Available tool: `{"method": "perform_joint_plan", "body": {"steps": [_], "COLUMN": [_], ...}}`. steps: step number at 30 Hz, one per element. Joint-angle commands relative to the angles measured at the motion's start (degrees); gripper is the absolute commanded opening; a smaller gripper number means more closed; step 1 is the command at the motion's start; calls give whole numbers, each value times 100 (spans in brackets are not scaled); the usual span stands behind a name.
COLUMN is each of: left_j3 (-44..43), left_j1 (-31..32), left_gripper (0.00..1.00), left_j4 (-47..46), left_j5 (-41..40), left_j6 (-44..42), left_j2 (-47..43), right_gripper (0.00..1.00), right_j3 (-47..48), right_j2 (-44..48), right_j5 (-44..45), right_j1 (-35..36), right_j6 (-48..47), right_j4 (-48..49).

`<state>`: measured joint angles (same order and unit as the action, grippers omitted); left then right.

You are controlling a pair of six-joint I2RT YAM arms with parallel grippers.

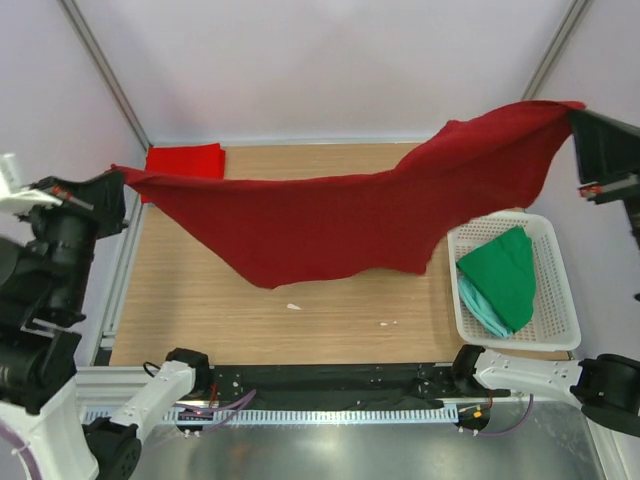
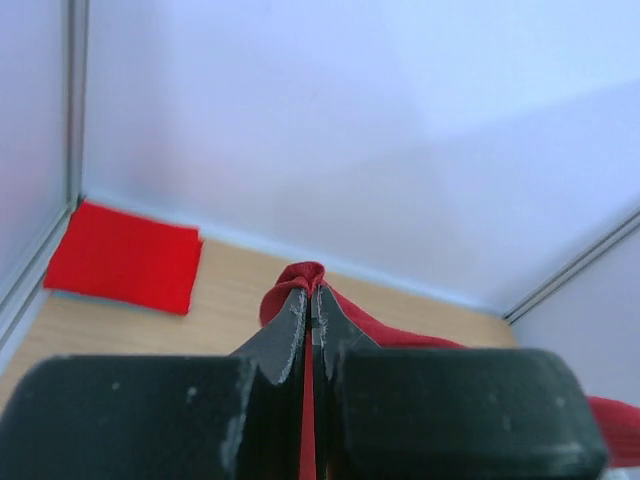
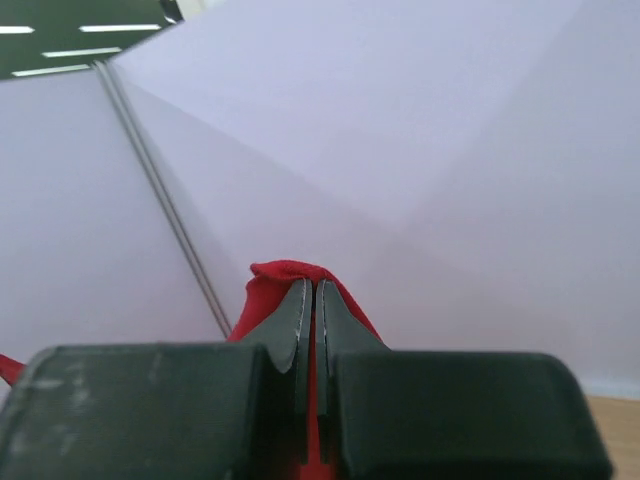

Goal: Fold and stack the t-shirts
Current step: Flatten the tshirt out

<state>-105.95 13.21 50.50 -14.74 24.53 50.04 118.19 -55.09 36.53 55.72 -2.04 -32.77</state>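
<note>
A dark maroon t-shirt (image 1: 350, 215) hangs stretched in the air across the table between both arms. My left gripper (image 1: 118, 180) is shut on its left end, and cloth bunches over the fingertips (image 2: 308, 292) in the left wrist view. High at the far right, my right gripper (image 1: 574, 112) is shut on the other end, with red cloth (image 3: 285, 275) folded over its tips (image 3: 313, 287). A brighter red t-shirt (image 1: 185, 159) lies folded flat at the table's back left corner (image 2: 125, 255). Green (image 1: 505, 270) and teal (image 1: 480, 305) t-shirts lie crumpled in the basket.
A white slotted basket (image 1: 560, 290) stands at the table's right edge. Pale walls with metal corner posts (image 1: 105, 70) enclose the wooden table (image 1: 330, 320). Two small white scraps (image 1: 293, 306) lie on the wood near the front.
</note>
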Motion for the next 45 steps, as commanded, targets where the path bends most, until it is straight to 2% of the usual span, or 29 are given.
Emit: {"method": "perform_joint_plan", "body": {"steps": [1,8,10,18,23,29,38,45], "left_j3": [-66,-22,22,-39,-303,-374,-444,-146], "left_j1": [-20,-20,-20,-20,76,138,226,234], "left_gripper": [0,0,0,0,0,0,0,0], "left_j4": [-831,-1332,-1402,-1464,-1438,-1543,-1622,-2140], "left_j5": [279,77,16,-195,-310,-257,-161,103], "left_j6": [-125,-115,-168,-212,-353,-537,-625,-616], "left_j2": [-178,-486,-469,5,146,32,-469,-829], "right_gripper": [1,1,1,1,1,1,1,1], "right_j3": [467,792,995,828,1092,960,978,1057], "right_j2": [-195,-422,-511,-924,-1074,-802,-433,-423], "right_j5": [-936,-1561,-1483,-894,-920,-1043,-1781,-2176], "right_j1": [-9,-9,-9,-9,-9,0,-9,-9], "right_j6": [54,310,231,-945,-1070,-877,-69,362], "right_j4": [-203,298,376,1124,1098,1177,1300,1475]}}
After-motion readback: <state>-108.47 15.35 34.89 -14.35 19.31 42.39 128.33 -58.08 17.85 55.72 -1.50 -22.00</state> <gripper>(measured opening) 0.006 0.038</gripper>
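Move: The dark red t-shirt already hangs in the air by its corners between both grippers, its middle about 27 cm to the left hand's right, 3 cm ahead and 12 cm below; from the right hand it is 28 cm left, 5 cm ahead and 20 cm below. The folded red shirt lies some 31 cm ahead of the left hand, 12 cm left, 52 cm down. The white basket sits about 7 cm ahead of the right hand, 14 cm right, 60 cm down. Both grippers keep their pinch on the t-shirt's corners and shake it high over the table. Each hand eases back and up, swings forward some 5 cm, the right also drifting left, then pulls back and higher, the right returning rightward. Both finish nearly 10 cm farther up from the table and somewhat nearer the base, fingers tipped up by 20 to 25 degrees. ##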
